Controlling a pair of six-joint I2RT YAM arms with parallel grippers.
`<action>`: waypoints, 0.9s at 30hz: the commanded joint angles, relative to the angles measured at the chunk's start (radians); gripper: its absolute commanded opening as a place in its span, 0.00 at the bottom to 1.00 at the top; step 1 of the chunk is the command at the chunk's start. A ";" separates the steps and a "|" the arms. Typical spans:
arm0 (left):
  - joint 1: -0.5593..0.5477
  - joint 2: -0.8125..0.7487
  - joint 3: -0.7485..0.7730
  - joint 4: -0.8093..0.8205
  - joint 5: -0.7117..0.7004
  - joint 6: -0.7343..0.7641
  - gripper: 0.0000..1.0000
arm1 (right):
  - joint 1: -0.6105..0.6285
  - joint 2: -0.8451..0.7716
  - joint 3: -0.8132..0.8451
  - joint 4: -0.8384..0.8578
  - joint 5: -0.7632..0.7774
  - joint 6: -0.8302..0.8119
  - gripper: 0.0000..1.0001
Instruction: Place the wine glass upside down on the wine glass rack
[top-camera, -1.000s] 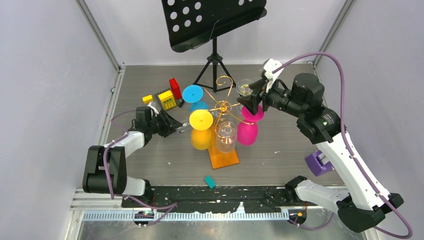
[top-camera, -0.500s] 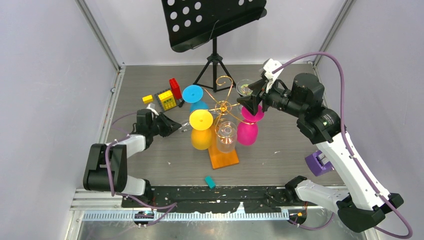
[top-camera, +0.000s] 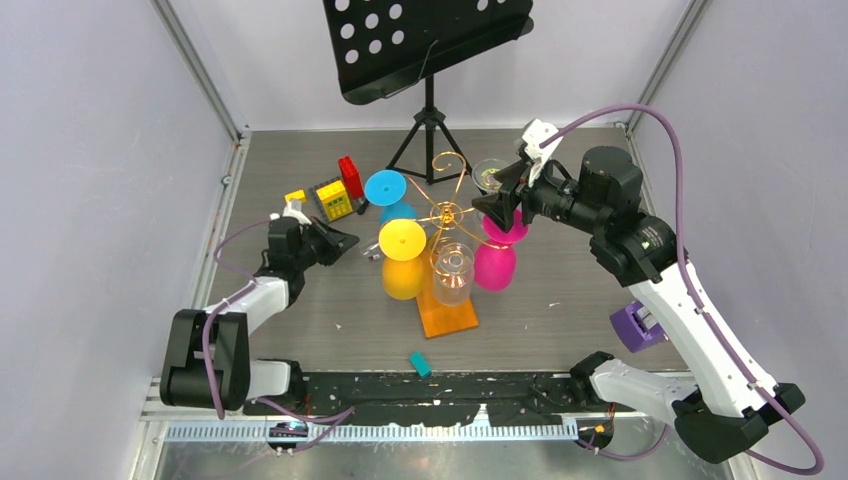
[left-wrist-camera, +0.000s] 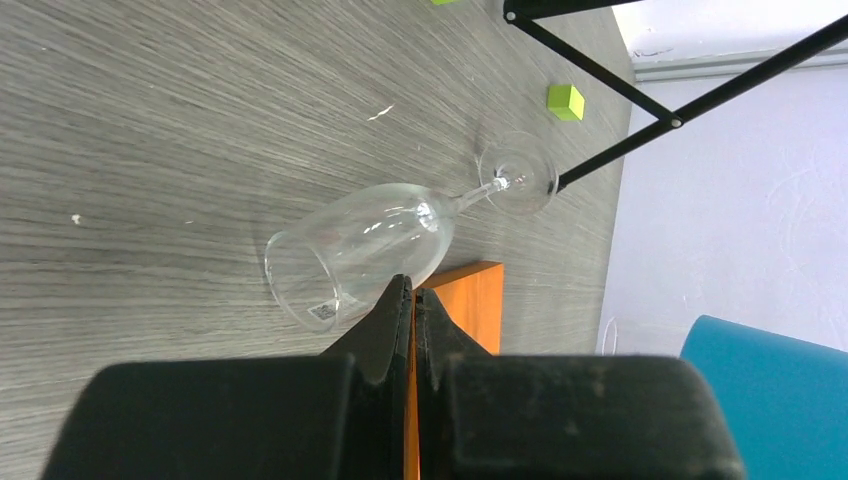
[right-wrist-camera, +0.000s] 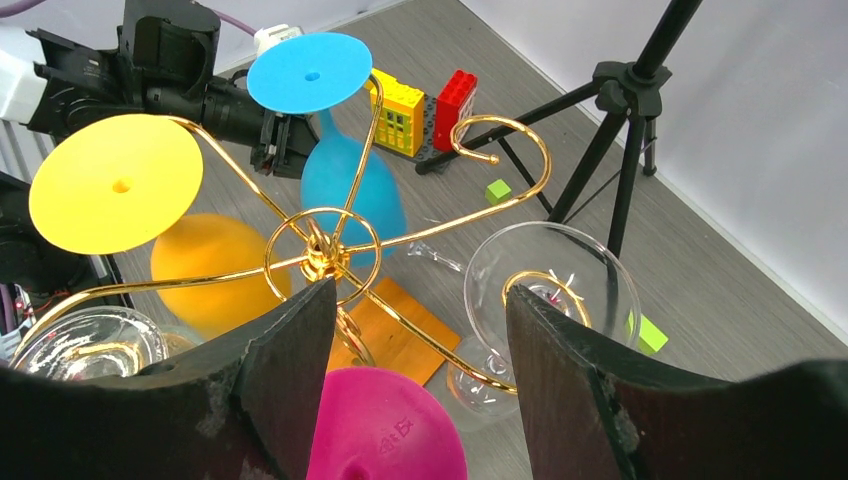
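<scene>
The wine glass rack (top-camera: 447, 315) is gold wire on an orange base, its loop arms (right-wrist-camera: 320, 245) spreading from the middle. Blue (top-camera: 385, 187), yellow (top-camera: 402, 240), magenta (top-camera: 496, 262) and clear (top-camera: 452, 270) glasses hang on it upside down. Another clear wine glass (left-wrist-camera: 370, 245) lies on its side on the table, rim toward my left gripper (left-wrist-camera: 413, 287). That gripper (top-camera: 348, 241) is shut and empty, just short of the rim. My right gripper (top-camera: 497, 208) hovers open over the magenta glass's foot (right-wrist-camera: 385, 430), which sits between its fingers with a gap on the right.
A black music stand (top-camera: 430, 40) on a tripod (top-camera: 430, 140) stands behind the rack. Toy bricks (top-camera: 335, 195) lie at back left, a teal block (top-camera: 419, 364) near the front edge, a purple object (top-camera: 632, 325) at right. A small green cube (left-wrist-camera: 565, 100) lies by the tripod.
My left gripper has shut and risen a little. The right arm has barely shifted.
</scene>
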 joint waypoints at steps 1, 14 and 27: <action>-0.017 -0.006 0.048 0.060 -0.022 -0.014 0.00 | -0.001 -0.006 -0.001 0.031 -0.014 0.005 0.69; -0.021 -0.076 -0.082 0.091 -0.058 -0.032 0.41 | -0.001 0.010 0.004 0.030 -0.028 0.003 0.69; -0.041 0.116 -0.093 0.357 -0.006 -0.108 0.46 | -0.001 0.033 0.036 0.001 -0.050 -0.004 0.69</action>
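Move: The clear wine glass lies on its side on the table, its middle about 6 cm to the left hand's right, 4 cm ahead and 6 cm below, its foot pointing forward-right. The blue glass hangs some 8 cm right and 12 cm above the left hand, level with it in reach; the rack's orange base centres about 18 cm right, 7 cm back, 9 cm below. From the right hand, the lying glass is roughly 17 cm left, 12 cm ahead and 35 cm below. The lying wine glass is approached afresh by the left hand, whose empty, shut fingers first rise about 1 cm, then open to roughly half while drawing back 2 cm and starting down, and finally ease forward again, still sinking, to end some 2 cm lower beside the bowl. No grip yet. The right hand, fingers still open, sinks about 1.5 cm and edges left by the rack. ##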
